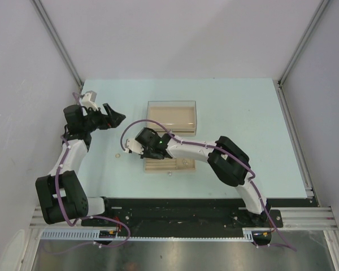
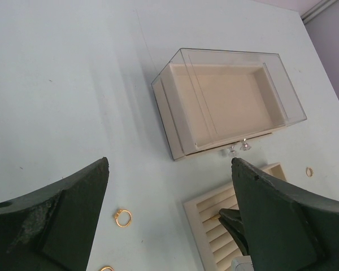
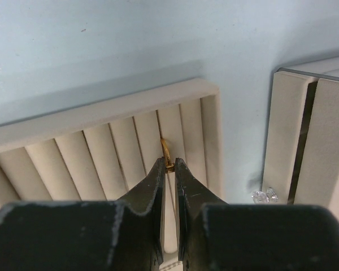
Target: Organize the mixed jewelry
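Note:
My right gripper (image 3: 168, 162) is shut on a small gold ring (image 3: 166, 151), its tips pinching the ring's lower edge. The ring stands edge-on in a slot of the beige slotted tray (image 3: 73, 118). From above, the right gripper (image 1: 150, 153) covers the tray's left end (image 1: 183, 171). My left gripper (image 2: 169, 164) hangs open above the table with nothing between its fingers, at the far left in the top view (image 1: 110, 116). Loose gold rings lie on the table: one (image 2: 123, 217) left of the tray, another (image 2: 106, 269) at the frame's bottom edge, a third (image 2: 309, 171) at the right.
A beige box under a clear lid (image 1: 171, 116) stands just behind the tray. Two tiny clear knobs are fixed to the box's front. The same knobs stick out from the box (image 3: 288, 130) in the right wrist view.

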Available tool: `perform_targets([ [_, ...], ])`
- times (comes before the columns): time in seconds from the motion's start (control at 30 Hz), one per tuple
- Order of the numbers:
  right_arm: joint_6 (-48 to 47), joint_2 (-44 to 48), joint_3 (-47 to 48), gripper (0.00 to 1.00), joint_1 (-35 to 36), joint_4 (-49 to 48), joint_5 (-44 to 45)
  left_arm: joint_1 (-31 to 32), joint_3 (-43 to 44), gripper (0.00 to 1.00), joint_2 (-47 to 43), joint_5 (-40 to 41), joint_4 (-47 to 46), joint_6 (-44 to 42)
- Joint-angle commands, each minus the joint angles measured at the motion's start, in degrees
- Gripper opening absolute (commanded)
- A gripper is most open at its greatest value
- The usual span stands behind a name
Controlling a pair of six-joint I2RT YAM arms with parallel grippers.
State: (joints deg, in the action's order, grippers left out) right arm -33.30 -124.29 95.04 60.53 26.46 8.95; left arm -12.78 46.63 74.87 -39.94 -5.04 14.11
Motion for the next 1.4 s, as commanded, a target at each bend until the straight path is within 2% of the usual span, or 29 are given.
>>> perform_targets([
  [0.0,-1.2,-1.3,2.1,0.00,-0.7,-0.4,-1.2,-0.7,-0.4,0.94,-1.0,-2.1,-1.5,0.7],
  [0.3,-1.6,-2.4,2.5,0.00,-0.5,0.7,-1.6,-0.7,-0.6,0.94,-1.0,-2.5,-1.4,0.3],
  [0.43,-1.1,-2.0,2.6,0.10,-0.5,1.0,-1.2,-0.8,-0.4,0.94,-1.1,-2.1,-0.9,-0.6],
  [0.83,-0.3,1.3,2.3,0.29,-0.4,1.7,0.5,-1.3,0.6,0.94,-1.6,-1.5,1.3,-2.2],
  [1.37,0.8,3.7,3.4,0.36,0.1,2.7,2.0,-1.4,1.4,0.94,-1.7,-0.1,3.3,-6.4],
])
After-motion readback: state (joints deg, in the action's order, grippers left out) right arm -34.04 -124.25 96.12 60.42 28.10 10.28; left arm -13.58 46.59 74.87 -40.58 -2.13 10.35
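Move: My right hand already holds the gold ring pinched in its place in the tray, near the left wall between the second and third padded rolls from the far end. The middle of the clear-lidded box is about 12 cm ahead and 9 cm to the right. Two loose rings lie on the table, one some 9 cm left and 3 cm ahead, the other 12 cm left and 1 cm back. From my left hand, that place in the tray is roughly 9 cm back, 12 cm right and 15 cm below. I hold my right hand nearly still over the slit, pinching the ring about half a second more, then spread the fingers to roughly a third open so they let go of the ring. Only then do I ease up about half a centimetre, drifting slightly right, with no real turn of the wrist. ##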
